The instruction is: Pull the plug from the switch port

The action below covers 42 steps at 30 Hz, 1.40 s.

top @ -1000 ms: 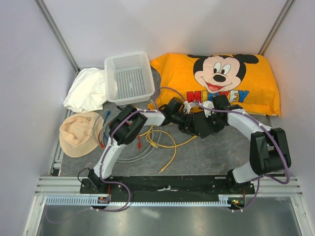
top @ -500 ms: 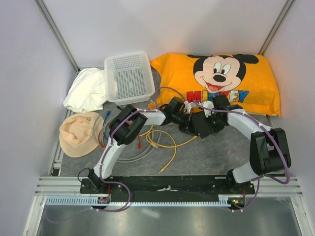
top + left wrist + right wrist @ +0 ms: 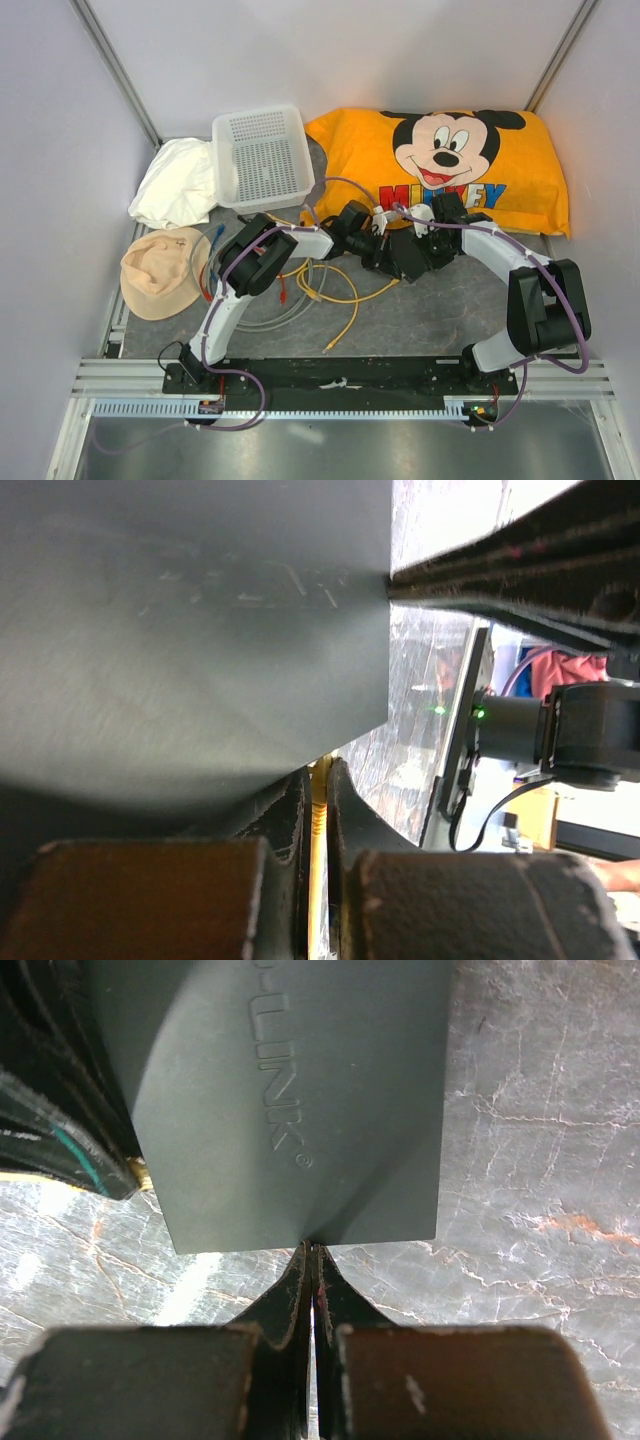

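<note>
The flat black switch box (image 3: 405, 258) lies on the grey mat between my two grippers. In the left wrist view its dark top (image 3: 200, 630) fills the upper left. My left gripper (image 3: 319, 805) is shut on the ridged yellow plug (image 3: 319, 825) right where it meets the box's edge. The switch port itself is hidden under that edge. The yellow cable (image 3: 345, 295) loops away toward the front. My right gripper (image 3: 313, 1252) is shut, empty, with its tips pressed against the adjacent edge of the box (image 3: 300, 1090).
A white perforated basket (image 3: 262, 157) and a white cloth (image 3: 178, 183) sit at the back left. An orange Mickey pillow (image 3: 450, 160) lies at the back right. A tan hat (image 3: 160, 270) and a coil of spare cables (image 3: 250, 305) lie at the left.
My left gripper's jaws have closed on the yellow plug. Both arms have hardly moved in the top view.
</note>
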Each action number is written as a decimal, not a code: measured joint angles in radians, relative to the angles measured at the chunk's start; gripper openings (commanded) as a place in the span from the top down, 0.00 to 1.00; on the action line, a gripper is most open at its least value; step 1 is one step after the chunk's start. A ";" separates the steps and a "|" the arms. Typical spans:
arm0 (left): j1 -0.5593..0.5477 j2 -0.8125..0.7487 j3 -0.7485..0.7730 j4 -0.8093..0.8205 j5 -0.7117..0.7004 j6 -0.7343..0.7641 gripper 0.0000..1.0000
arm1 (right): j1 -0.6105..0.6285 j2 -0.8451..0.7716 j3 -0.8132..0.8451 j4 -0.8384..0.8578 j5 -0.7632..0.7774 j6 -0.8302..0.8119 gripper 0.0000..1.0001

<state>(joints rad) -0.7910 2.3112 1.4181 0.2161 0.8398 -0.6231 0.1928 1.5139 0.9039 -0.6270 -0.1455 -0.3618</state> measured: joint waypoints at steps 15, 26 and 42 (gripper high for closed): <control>-0.010 -0.069 -0.092 -0.011 0.009 0.156 0.98 | 0.000 0.004 0.003 0.000 -0.007 0.000 0.98; -0.013 -0.301 -0.226 -0.372 -0.005 0.567 0.99 | 0.000 0.003 0.003 0.000 -0.007 0.003 0.97; 0.321 -0.785 -0.375 -1.077 -0.435 1.482 0.98 | 0.000 -0.006 0.001 0.003 0.005 0.007 0.94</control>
<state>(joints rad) -0.4698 1.5257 1.0428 -0.8608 0.4046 0.8585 0.1925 1.5082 0.9047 -0.6239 -0.1410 -0.3550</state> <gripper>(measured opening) 0.048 0.055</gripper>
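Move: The left fingers already pinch the yellow plug, still at the switch's port edge; the switch's middle lies about 6 cm ahead and 3 cm right of them. The gray cable coil, the way the plug is taken, lies some 25 cm left and level with that hand, a centimetre or so below. From the right hand, shut on the switch's near edge, the plug is about 7 cm left, 1 cm back and slightly lower. Left hand draws the pinched plug back, then some 30 cm left, while the right stays on the switch. ##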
